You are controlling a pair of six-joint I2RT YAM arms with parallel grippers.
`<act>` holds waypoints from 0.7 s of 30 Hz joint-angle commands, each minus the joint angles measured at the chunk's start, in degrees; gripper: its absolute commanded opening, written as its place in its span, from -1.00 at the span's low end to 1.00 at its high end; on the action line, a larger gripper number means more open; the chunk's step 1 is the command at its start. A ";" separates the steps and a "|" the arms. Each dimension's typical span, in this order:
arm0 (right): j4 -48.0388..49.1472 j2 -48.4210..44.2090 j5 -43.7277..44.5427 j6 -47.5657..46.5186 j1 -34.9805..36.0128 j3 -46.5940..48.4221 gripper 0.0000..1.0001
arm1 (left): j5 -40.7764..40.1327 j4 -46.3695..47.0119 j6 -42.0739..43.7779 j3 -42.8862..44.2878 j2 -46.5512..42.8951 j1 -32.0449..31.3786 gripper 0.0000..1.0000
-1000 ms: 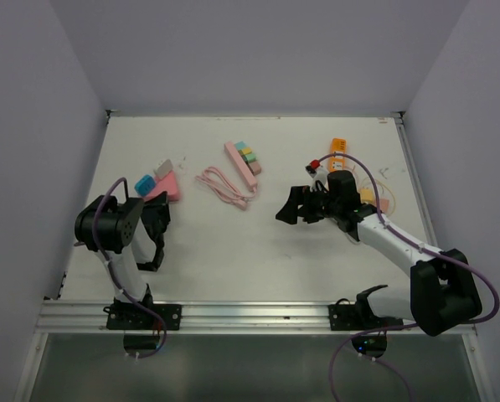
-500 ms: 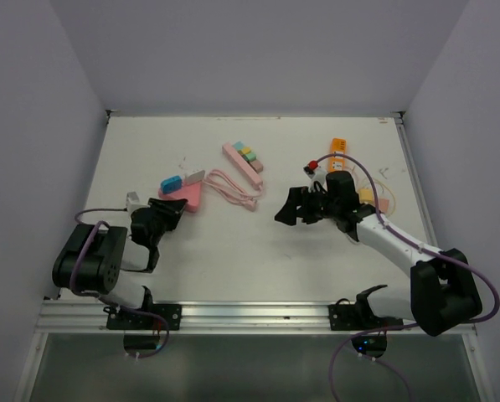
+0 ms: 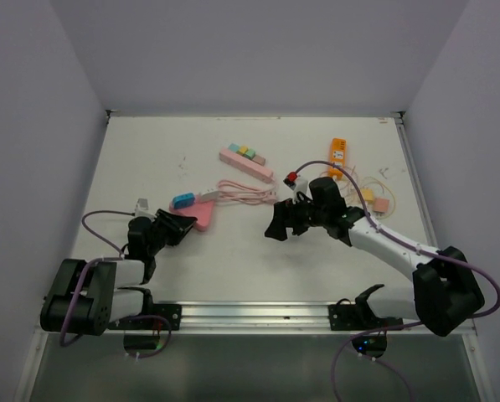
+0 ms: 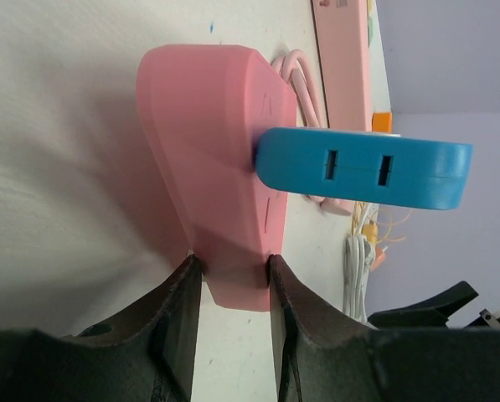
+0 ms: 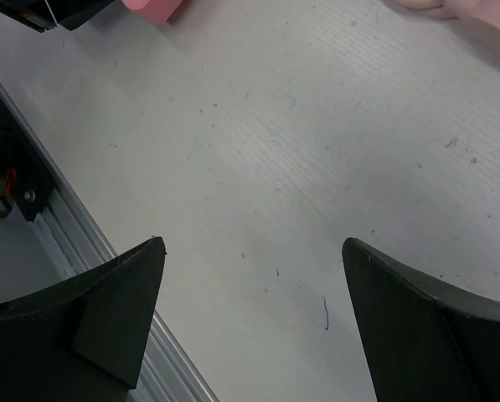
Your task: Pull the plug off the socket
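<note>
A pink wedge-shaped socket block (image 3: 203, 217) lies on the table with a blue plug (image 3: 183, 201) stuck in its side. In the left wrist view the blue plug (image 4: 363, 167) sits in the pink socket (image 4: 216, 151). My left gripper (image 3: 176, 226) is shut on the socket's narrow end, one finger on each side (image 4: 230, 272). My right gripper (image 3: 276, 224) is open and empty, hovering over bare table (image 5: 254, 251) to the right of the socket. A corner of the socket (image 5: 153, 8) shows at the top of its view.
A pink cable (image 3: 243, 194) lies beside a pink power strip (image 3: 245, 163) carrying small coloured blocks (image 3: 248, 152). An orange object (image 3: 337, 152) and a bundle of pale cords (image 3: 373, 199) lie at the back right. The metal rail (image 3: 250, 314) edges the near side.
My left arm has swung low and drawn the socket with its plug rightward and nearer. The cable and power strip shifted with it. My right gripper moved slightly left.
</note>
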 commanded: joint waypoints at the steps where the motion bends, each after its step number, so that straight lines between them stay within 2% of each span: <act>1: -1.80 -1.60 1.53 -2.54 2.21 2.64 0.81 | 8.42 -3.84 2.67 -3.42 -1.41 -0.14 -1.00; 4: -2.50 -2.30 2.50 -3.15 3.88 3.08 0.81 | 11.77 -7.00 3.81 -4.99 -4.13 -0.76 -1.00; 8: -2.42 -3.71 3.47 -3.07 5.38 2.90 0.80 | 13.61 -15.69 7.93 -4.12 -7.29 -3.91 -1.00; 12: -2.50 -6.34 4.87 -2.98 6.08 2.38 0.79 | 15.11 -18.78 10.13 -4.39 -7.30 -6.82 -1.00; 16: -3.20 -8.01 6.28 -3.07 6.61 2.20 0.79 | 17.04 -18.88 13.21 -2.64 -2.92 -8.93 -1.00; 21: -4.52 -8.89 7.59 -2.89 7.57 2.46 0.78 | 21.52 -18.44 19.01 4.83 9.47 -12.18 -1.00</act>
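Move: The left hand still holds the pink triangular socket by a corner; the white plug on the socket lies some 6 cm ahead and 6 cm right, the blue plug about 5 cm ahead. The open right gripper, where the socket is being taken, is some 24 cm right and 3 cm back. From the right hand, the white plug is about 18 cm left, 9 cm ahead and lower; the pink cord is some 8 cm left and 10 cm ahead. Left hand, keeping its pinch, swings the socket right and back about 11 cm, turning clockwise some 30 degrees; right rises, still open. ##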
